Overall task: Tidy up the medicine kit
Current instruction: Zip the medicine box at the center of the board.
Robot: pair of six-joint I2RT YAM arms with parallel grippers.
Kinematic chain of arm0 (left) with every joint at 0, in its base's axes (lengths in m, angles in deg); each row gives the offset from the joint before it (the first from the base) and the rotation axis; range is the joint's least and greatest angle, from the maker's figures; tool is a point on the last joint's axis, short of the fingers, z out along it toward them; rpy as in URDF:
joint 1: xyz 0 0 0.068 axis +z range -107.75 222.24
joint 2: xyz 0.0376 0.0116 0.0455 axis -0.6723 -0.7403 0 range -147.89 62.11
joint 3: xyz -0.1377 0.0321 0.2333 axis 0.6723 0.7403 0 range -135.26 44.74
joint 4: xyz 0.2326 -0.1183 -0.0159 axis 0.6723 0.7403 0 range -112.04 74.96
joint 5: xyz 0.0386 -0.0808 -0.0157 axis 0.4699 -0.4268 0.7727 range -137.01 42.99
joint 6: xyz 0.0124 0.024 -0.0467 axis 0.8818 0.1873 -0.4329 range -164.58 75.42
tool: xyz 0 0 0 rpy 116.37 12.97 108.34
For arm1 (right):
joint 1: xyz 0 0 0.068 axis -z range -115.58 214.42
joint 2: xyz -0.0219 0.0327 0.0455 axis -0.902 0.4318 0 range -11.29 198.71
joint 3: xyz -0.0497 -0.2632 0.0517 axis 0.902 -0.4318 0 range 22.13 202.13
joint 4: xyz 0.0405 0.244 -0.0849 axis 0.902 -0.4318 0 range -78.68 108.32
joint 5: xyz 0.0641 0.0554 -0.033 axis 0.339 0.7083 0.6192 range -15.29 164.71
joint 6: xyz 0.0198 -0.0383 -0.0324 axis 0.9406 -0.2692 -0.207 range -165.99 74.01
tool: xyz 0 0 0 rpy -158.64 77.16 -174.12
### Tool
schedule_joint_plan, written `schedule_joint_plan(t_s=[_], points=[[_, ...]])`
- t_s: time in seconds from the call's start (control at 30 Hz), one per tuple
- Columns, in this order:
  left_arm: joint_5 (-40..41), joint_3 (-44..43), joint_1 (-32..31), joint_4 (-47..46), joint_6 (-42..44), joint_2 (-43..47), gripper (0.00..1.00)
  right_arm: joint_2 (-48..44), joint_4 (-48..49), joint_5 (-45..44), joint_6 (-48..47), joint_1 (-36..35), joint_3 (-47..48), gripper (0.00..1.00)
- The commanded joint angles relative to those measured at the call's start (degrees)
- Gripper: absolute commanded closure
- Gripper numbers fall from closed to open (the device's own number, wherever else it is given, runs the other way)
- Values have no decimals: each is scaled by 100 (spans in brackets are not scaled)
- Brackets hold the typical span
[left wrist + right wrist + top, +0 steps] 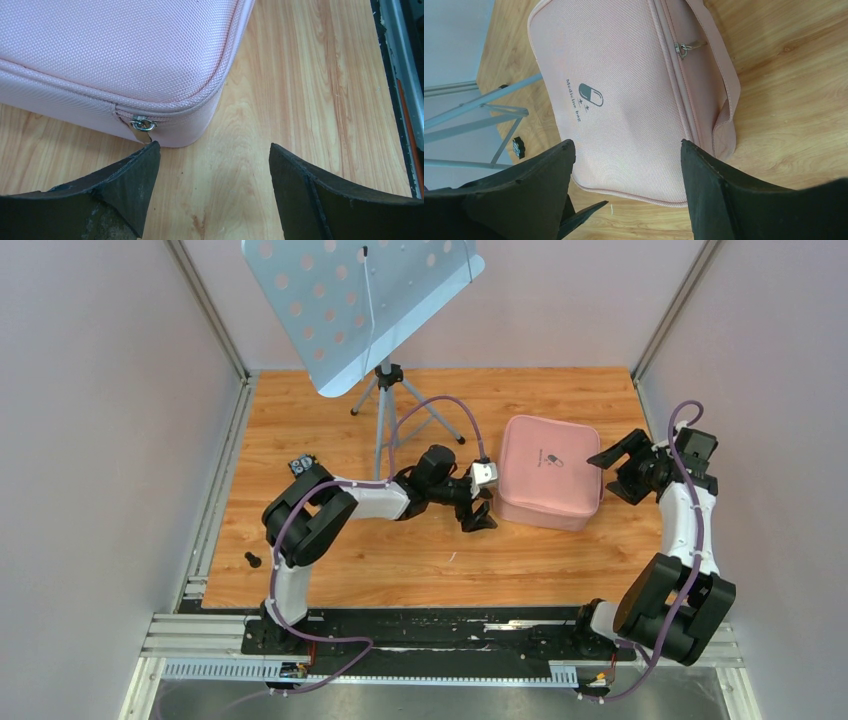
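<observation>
The medicine kit (pixel 550 475) is a pink fabric zip case lying shut on the wooden table, with a dark pill logo (pixel 590 94) on its lid. My left gripper (pixel 483 515) is low at the kit's left near corner and open. In the left wrist view the left gripper (pixel 214 146) has only bare wood between its jaws, and a metal zipper pull (pixel 142 125) hangs just past its left fingertip. My right gripper (pixel 603 475) hovers open at the kit's right edge. In its wrist view the right gripper (pixel 626 142) frames the lid, with a second zipper pull (pixel 684 48) and a side strap (pixel 725 100) in sight.
A perforated music stand (pixel 360 300) rises on a tripod (pixel 385 400) at the back left of the table. A small black block (pixel 302 462) lies near the left arm, and a black knob (pixel 252 560) sits near the table's left edge. Grey walls close in both sides.
</observation>
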Motion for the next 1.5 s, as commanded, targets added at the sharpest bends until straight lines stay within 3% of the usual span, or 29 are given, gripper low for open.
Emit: schedule_joint_plan(t_s=[0.0,0.43,0.6,0.83,1.47], points=[[-276,-200,73,-546,110,-203,12,-47,275,140,17,-40,-12,25],[-254,-381,263,-771,-89,-332,12,-104,270,176,0,-43,-57,25],[-599,-444,314,-856,-273,-277,14,-118,279,160,-1,-43,-90,25],[-1334,-171,315,-1248,-635,-150,22,-101,287,160,0,-47,-95,25],[-1484,364,306,-1866,-1171,245,41,-76,296,133,13,-56,-119,25]])
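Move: The zipper pull sits on the left face of the medicine box near its near corner, about 4 cm ahead of my left hand, 3 cm to its right and nearly level with it. The box's middle is some 7 cm ahead and 12 cm to the right, about 3 cm lower. From my idle right hand the pull lies roughly 21 cm left, 4 cm back and 8 cm below. I ease my open left hand forward about 2.5 cm beside the box's left face, dipping a centimetre on the way. Then I draw it back by some 3.5 cm while lifting it, ending about 2.5 cm higher than it began. On the way back my fingers tilt up roughly 10 degrees and narrow to a bit over half open, holding nothing. ##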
